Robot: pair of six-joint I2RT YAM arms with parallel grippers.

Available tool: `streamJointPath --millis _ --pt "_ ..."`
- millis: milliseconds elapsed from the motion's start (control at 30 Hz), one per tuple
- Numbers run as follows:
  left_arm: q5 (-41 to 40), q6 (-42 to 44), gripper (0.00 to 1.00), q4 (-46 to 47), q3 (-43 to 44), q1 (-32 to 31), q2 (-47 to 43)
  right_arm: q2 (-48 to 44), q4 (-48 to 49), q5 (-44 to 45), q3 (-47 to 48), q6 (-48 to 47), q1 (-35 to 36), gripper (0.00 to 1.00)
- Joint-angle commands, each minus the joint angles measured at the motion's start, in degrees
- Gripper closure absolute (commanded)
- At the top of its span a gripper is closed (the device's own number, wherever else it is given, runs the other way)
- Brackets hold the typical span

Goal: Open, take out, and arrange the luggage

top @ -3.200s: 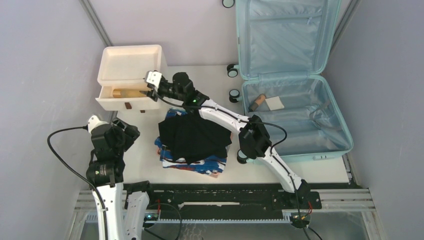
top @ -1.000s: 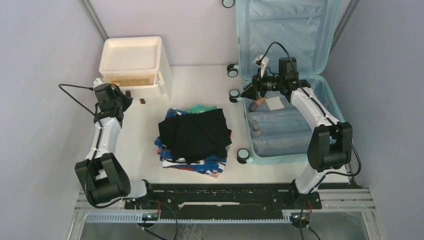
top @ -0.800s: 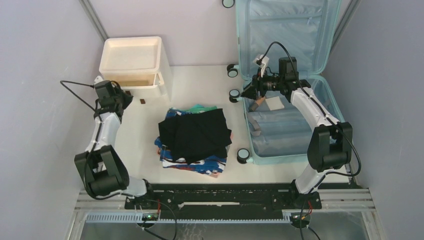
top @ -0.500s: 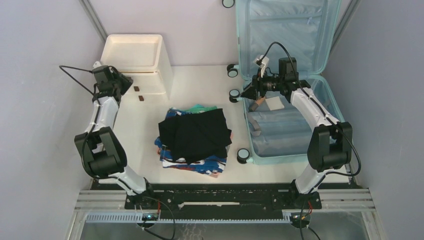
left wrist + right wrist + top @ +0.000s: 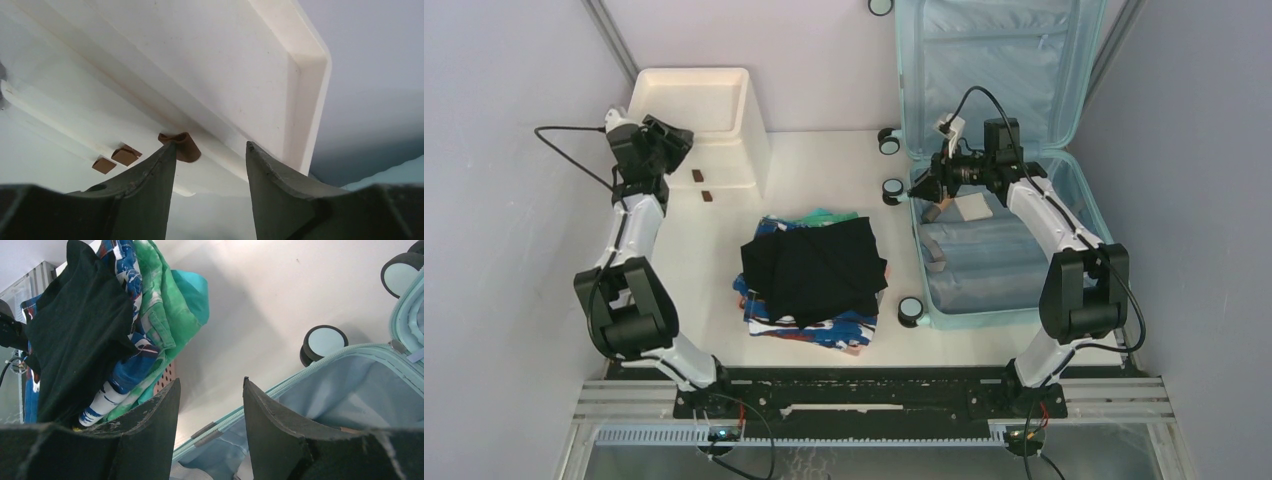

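The pale aqua luggage (image 5: 1092,265) lies open at the right, its lid (image 5: 999,70) propped against the back wall. My right gripper (image 5: 921,187) hovers open over the left rim of the lower half; the right wrist view shows its jaws (image 5: 210,385) apart above the zipper edge (image 5: 300,372), holding nothing. My left gripper (image 5: 674,140) is at the front of the cream cabinet (image 5: 694,105). Its jaws (image 5: 210,150) stand apart in the left wrist view, with the brown drawer handle (image 5: 181,145) just beside the left fingertip and nothing gripped.
A pile of folded clothes (image 5: 814,270), black on top, sits mid-table on a pink perforated basket (image 5: 167,377). Inside the luggage lie a brown object (image 5: 939,207), a pale card (image 5: 972,207) and a folded grey-blue piece (image 5: 984,260). Caster wheels (image 5: 891,190) stick out leftward.
The cabinet drawer went from open to shut as my left arm moved toward it. The left gripper then opened. The right arm moved from the drawer to over the luggage.
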Motion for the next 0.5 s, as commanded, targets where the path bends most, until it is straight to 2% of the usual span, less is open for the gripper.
streamJointPath --millis 0,167,233,300,400,467 --pt "-0.4 3.3 0.42 7.1 -4.5 -0.6 -10.3 -3.0 -0.8 -1.1 0.2 -2.9 -0.6 0.43" --pt "0.4 6.5 0.41 9.6 -13.8 0.0 -18.6 -3.0 -1.9 -2.1 0.1 -4.7 -1.1 0.43" --pt "-0.5 5.6 0.43 10.5 -18.1 0.7 -20.0 -2.8 -2.1 -2.5 0.2 -5.0 -1.3 0.43" --pt "-1.5 3.8 0.52 10.5 -21.0 1.5 -20.0 -2.6 -2.3 -2.7 0.1 -5.2 -1.5 0.43" --pt "-1.7 4.0 0.73 9.9 -22.4 1.7 -17.8 -2.3 -2.3 -2.9 0.1 -5.2 -1.5 0.43" --pt "-1.5 4.1 0.82 9.0 -21.5 1.8 -14.8 -2.1 -2.0 -3.0 0.2 -5.0 -1.5 0.43"
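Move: The top drawer's brown handle lies close under my left fingers, about 3 cm back, 1 cm to the left and some 6 cm below. The second drawer's handle is roughly 8 cm straight beneath that one. The cabinet's top tray has its middle about 8 cm ahead, 1 cm to the left and 2 cm lower. From my right hand the top drawer's handle is some 65 cm to the left and 8 cm ahead, slightly lower. My left hand draws back about 8 cm from the cabinet's top front edge, arching up some 5 cm as the fingers tip up roughly 10 degrees. Once clear in front of the drawers it stops backing and sinks almost 4 cm, fingers closing from over half open to about a quarter with nothing between them. ##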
